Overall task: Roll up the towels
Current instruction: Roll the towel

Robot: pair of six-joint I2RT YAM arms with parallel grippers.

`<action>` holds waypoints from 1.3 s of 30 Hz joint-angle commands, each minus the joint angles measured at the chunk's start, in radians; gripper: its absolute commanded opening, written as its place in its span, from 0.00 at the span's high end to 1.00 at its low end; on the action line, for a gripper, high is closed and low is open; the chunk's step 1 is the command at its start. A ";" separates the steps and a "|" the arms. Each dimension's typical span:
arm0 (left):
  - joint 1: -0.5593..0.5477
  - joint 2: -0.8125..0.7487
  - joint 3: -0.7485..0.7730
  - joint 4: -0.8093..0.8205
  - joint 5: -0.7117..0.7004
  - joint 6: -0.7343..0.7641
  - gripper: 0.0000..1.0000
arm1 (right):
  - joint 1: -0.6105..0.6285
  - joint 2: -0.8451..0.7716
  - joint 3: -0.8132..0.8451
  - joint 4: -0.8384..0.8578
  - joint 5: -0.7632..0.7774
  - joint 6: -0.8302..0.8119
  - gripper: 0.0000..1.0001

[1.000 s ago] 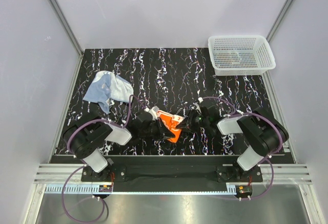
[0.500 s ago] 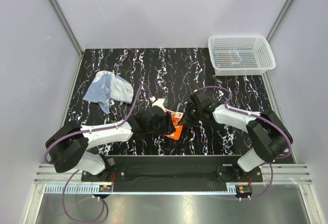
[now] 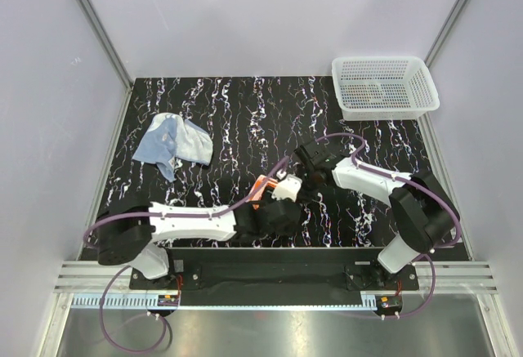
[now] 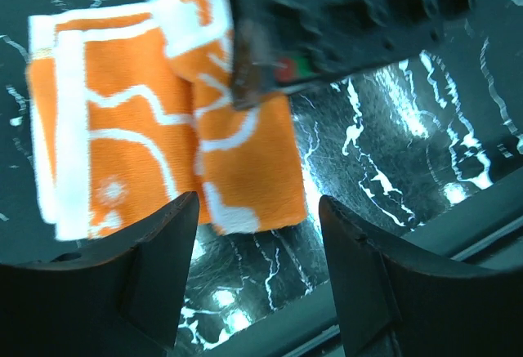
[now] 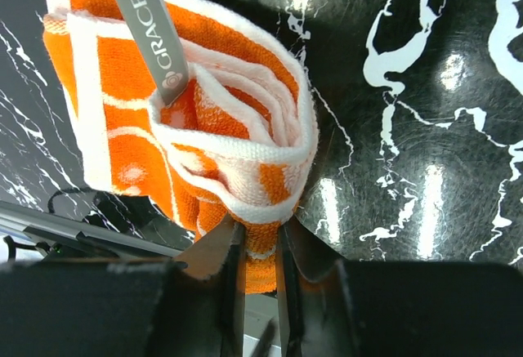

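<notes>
An orange and white patterned towel [image 5: 196,120], partly rolled, with a grey label, is pinched at its end by my right gripper [image 5: 257,247], which is shut on it. In the top view only a small bit of the towel [image 3: 262,184] shows between the two grippers. My left gripper [image 4: 257,292] is open and empty, just short of the towel's near edge [image 4: 163,145], low by the table's front. It sits at mid-front in the top view [image 3: 278,207], with the right gripper [image 3: 299,175] just behind it. A blue-grey towel [image 3: 173,140] lies crumpled at the left.
A white mesh basket [image 3: 384,87] stands at the back right corner of the black marbled table [image 3: 245,112]. Grey walls enclose the table on three sides. The table's front rail runs close below the left gripper.
My left arm let go of the orange towel and swung right, its gripper now open near the front edge. My right gripper drew back and up, still holding the towel.
</notes>
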 commanded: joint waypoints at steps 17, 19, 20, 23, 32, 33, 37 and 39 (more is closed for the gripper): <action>-0.060 0.237 0.095 0.027 -0.123 0.017 0.55 | 0.017 0.009 0.055 -0.020 -0.030 -0.001 0.76; -0.061 0.237 0.090 0.030 -0.131 0.008 0.65 | 0.019 0.012 0.060 -0.022 -0.035 -0.002 0.75; -0.060 0.234 0.086 0.031 -0.136 0.008 0.67 | 0.021 0.010 0.061 -0.022 -0.039 -0.004 0.75; -0.060 0.225 0.075 0.042 -0.134 0.010 0.77 | 0.021 0.010 0.063 -0.022 -0.047 -0.002 0.74; -0.040 0.134 0.003 0.109 -0.042 0.007 0.89 | 0.021 0.015 0.107 -0.063 -0.021 -0.027 0.54; -0.034 0.119 -0.026 0.131 -0.027 0.004 0.89 | 0.021 0.018 0.118 -0.071 -0.013 -0.037 0.50; -0.009 0.062 -0.075 0.171 0.029 -0.001 0.90 | 0.002 0.035 0.187 -0.106 0.016 -0.057 0.34; -0.002 0.042 -0.086 0.186 0.047 0.003 0.90 | -0.018 0.048 0.234 -0.124 0.019 -0.073 0.32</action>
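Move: The near end of the towel roll lies almost straight below the open left hand, about 5 cm down and 1 cm to its right, with the towel's unrolled part some 6 cm left and 4 cm ahead of that hand, about 7 cm lower. The right hand already grips the roll; from it the near end is roughly 4 cm back, level sideways, and 2 cm lower. Left hand sinks about 5 cm and pinches the towel roll's near end; right then opens, rising some 3 cm. ##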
